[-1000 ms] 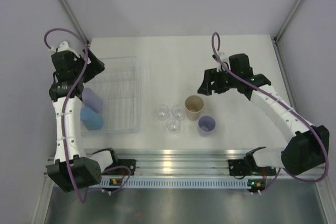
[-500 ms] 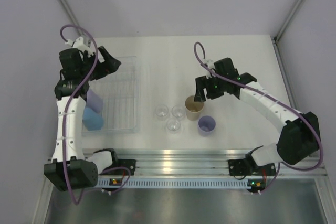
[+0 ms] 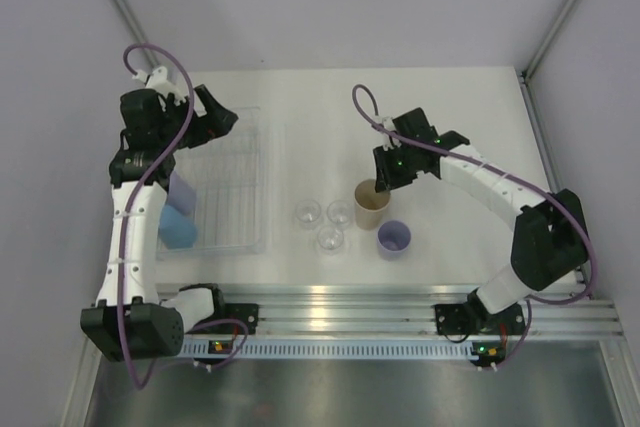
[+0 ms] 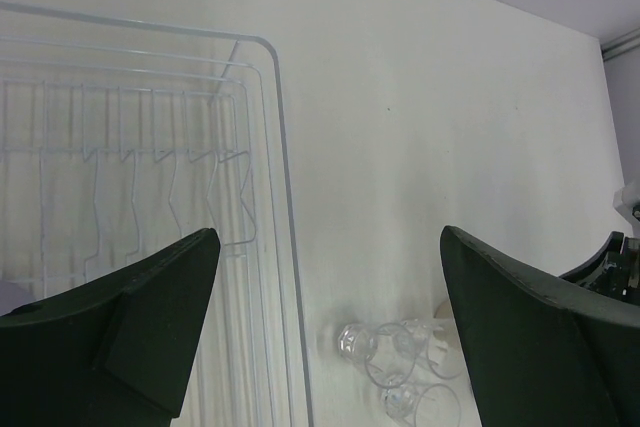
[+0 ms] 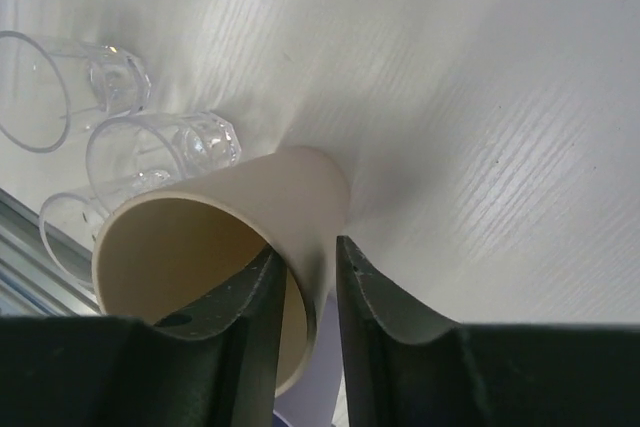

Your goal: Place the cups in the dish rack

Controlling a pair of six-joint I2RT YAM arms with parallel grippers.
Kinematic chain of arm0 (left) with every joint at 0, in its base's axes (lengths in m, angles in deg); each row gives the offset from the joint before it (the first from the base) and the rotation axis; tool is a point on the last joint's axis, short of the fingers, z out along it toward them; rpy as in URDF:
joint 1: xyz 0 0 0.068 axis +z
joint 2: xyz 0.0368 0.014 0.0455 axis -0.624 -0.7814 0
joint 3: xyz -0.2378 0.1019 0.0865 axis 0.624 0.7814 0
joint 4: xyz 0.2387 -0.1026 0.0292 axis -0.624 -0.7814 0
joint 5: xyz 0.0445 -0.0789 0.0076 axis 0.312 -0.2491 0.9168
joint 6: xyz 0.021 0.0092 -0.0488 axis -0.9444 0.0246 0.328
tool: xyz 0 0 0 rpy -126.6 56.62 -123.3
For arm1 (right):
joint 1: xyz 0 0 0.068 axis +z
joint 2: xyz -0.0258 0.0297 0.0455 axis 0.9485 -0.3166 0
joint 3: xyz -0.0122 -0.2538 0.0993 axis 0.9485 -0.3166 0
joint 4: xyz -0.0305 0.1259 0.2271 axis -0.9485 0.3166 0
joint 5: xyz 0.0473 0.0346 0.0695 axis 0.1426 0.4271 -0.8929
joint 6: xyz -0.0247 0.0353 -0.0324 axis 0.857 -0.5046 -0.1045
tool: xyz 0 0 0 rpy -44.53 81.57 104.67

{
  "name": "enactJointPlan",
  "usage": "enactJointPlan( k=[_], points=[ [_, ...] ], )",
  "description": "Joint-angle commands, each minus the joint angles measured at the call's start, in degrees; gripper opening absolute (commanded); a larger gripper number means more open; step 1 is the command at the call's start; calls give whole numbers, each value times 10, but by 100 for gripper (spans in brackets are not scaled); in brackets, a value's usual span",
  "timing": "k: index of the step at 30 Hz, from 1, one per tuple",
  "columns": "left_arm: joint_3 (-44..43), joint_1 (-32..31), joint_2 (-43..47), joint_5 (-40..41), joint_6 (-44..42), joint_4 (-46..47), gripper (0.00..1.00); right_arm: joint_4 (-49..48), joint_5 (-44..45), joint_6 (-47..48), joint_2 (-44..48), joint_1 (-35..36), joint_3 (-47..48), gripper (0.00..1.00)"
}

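Observation:
A beige cup [image 3: 371, 209] stands upright mid-table. My right gripper [image 3: 380, 187] is shut on its far rim, one finger inside [image 5: 240, 307] and one outside, the wall [image 5: 260, 197] pinched between them. A lavender cup [image 3: 393, 239] stands just in front of it, and three clear cups [image 3: 308, 213] cluster to its left. The clear dish rack [image 3: 262, 177] lies at the left with a blue cup [image 3: 178, 229] and a lavender cup [image 3: 181, 190] in its left side. My left gripper [image 3: 225, 117] hangs open and empty over the rack's far right corner [image 4: 285, 147].
The clear cups [image 5: 160, 147] sit close against the beige cup's left side. The lavender cup [image 5: 312, 395] shows directly below the right jaws. A metal rail [image 3: 340, 297] runs along the table's near edge, and frame posts rise at both far corners.
My right arm moved left and down onto the beige cup, and its jaws closed on the rim. The left gripper swung right over the rack's far end, staying open.

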Motion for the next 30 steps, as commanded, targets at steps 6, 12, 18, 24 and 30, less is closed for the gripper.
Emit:
enactJointPlan(
  k=[6,12,18,24,30],
  points=[
    [-17,-16,-7,50,3,43,97,19,29,22,-31,16,46,1],
    [-23,-18,-29,46,12,58,97,50,74,40,-41,16,80,0],
    [-33,-30,-53,45,24,79,97,81,135,54,-47,12,144,0],
    [-44,-53,-74,62,44,92,96,89,127,61,-45,-19,219,0],
    [-21,-81,-81,35,112,164,96,20,-24,10,-51,-77,223,0]
  ],
)
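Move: The beige cup, still standing, has its middle about 3 cm back, 3 cm left and 5 cm below the right hand, whose partly open fingers straddle its far right rim. From that hand, the nearest clear glass is about 10 cm left and 3 cm back, the front glass 13 cm left and 9 cm back, and the purple cup 3 cm right and 10 cm back. From the left hand, the beige cup lies about 31 cm right, 9 cm back and 24 cm below. The beige cup's rim is pinched as the right fingers dip about 1 cm and shut on its wall, one inside and one outside; the right hand then carries it up and forward, about 8 cm each way, slowly at first and then fast, swinging the fingertips some 15 degrees outward. The left hand, empty and wide open, eases about 5 cm forward, then also rightward, towards the cup. ##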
